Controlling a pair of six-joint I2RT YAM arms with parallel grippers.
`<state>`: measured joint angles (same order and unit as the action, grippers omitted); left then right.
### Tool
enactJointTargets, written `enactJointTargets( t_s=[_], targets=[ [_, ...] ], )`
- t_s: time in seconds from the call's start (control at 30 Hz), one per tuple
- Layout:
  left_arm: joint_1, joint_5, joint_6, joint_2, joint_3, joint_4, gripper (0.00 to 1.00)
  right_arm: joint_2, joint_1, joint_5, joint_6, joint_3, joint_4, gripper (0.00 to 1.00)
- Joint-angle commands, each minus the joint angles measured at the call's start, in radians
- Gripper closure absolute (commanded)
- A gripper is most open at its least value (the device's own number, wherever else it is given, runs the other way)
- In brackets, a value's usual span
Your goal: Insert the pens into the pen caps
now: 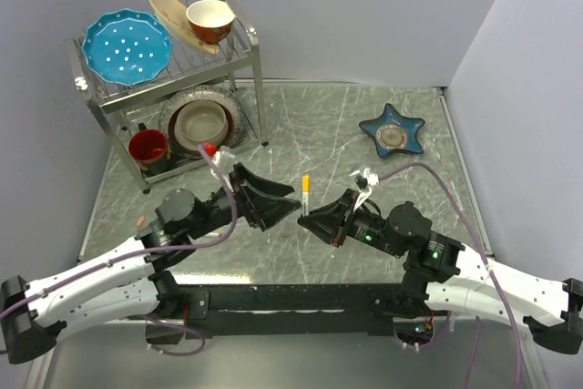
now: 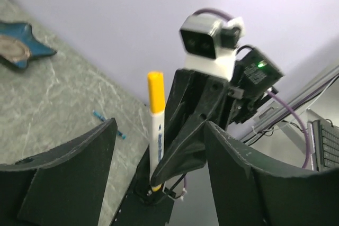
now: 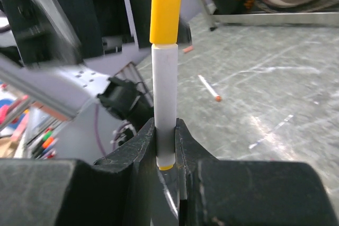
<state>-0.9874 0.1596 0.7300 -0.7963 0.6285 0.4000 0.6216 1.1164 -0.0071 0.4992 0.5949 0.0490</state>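
My right gripper point(image 3: 166, 126) is shut on the lower end of a white-barrelled pen point(image 3: 164, 88), holding it upright. An orange cap point(image 3: 167, 6) sits on the pen's top end. In the top view this pen point(image 1: 306, 192) stands at the table's middle, between my right gripper point(image 1: 310, 218) and my left gripper point(image 1: 290, 205). My left gripper point(image 2: 161, 125) is open, its fingers point(image 2: 74, 173) spread on either side of the capped pen point(image 2: 156, 130) without touching it. A dark blue pen point(image 2: 108, 123) lies on the table. Another white pen point(image 3: 210, 88) with a reddish end lies flat, and a small pink cap point(image 3: 187, 50) lies beyond it.
A metal dish rack point(image 1: 246, 88) at the back left holds a blue plate point(image 1: 126, 46), bowls point(image 1: 209, 17) and a red cup point(image 1: 148, 146). A blue star-shaped dish point(image 1: 393, 131) sits at the back right. Grey walls close in the marbled table point(image 1: 301, 125).
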Motion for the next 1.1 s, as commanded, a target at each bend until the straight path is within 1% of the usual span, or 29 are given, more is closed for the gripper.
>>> enactJointTargets(
  t_s=[0.0,0.13,0.3,0.57,0.9,0.93,0.97,1.0,1.03,1.07],
  targets=[
    [-0.002,-0.018,-0.096,0.048,0.092,-0.055,0.28,-0.013,-0.003,-0.126,-0.021,0.016,0.074,1.0],
    [-0.003,-0.009,-0.141,0.039,0.134,-0.087,0.27,-0.007,-0.003,-0.183,-0.016,0.014,0.084,1.0],
    [-0.002,0.018,-0.168,0.008,0.188,-0.127,0.3,0.01,-0.003,-0.237,0.001,0.017,0.106,1.0],
    [-0.003,0.003,-0.188,0.005,0.185,-0.115,0.34,0.027,-0.003,-0.26,0.019,0.01,0.129,1.0],
    [-0.004,0.077,-0.167,-0.03,0.181,-0.113,0.42,0.036,-0.001,-0.261,0.027,0.005,0.158,1.0],
    [-0.002,0.089,-0.167,-0.03,0.177,-0.107,0.44,0.04,-0.003,-0.26,0.025,0.005,0.157,1.0],
    [-0.003,0.092,-0.167,-0.03,0.169,-0.102,0.53,0.043,-0.003,-0.258,0.022,0.006,0.157,1.0],
    [-0.004,0.095,-0.164,-0.027,0.166,-0.099,0.58,0.041,-0.003,-0.258,0.022,0.005,0.158,1.0],
    [-0.002,0.097,-0.161,-0.024,0.159,-0.095,0.71,0.041,-0.004,-0.258,0.024,0.005,0.161,1.0],
    [-0.003,0.103,-0.156,-0.018,0.151,-0.089,0.78,0.038,-0.003,-0.255,0.024,0.003,0.163,1.0]
  ],
)
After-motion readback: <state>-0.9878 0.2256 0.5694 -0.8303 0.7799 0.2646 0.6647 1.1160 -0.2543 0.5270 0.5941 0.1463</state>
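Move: The yellow cap, already on the tip of the upright pen in the right hand, stands about 3 cm ahead of the open left fingers, 3 cm to their right and 2 cm higher. The pen's white barrel runs down below it, its middle about 2 cm lower than the left hand, and the right fingertips pinching the barrel's foot are roughly 5 cm lower. From the right hand the cap is straight above, some 7 cm. The yellow cap and pen are carried back about 4 cm and a little left in the right hand's steady pinch, towards the left gripper, turning some 15 degrees counter-clockwise. The left hand rises, sinks back partway and ends about 3 cm higher, rolled slightly with its forward side up; its fingers stay wide, then at the end narrow around the cap. ##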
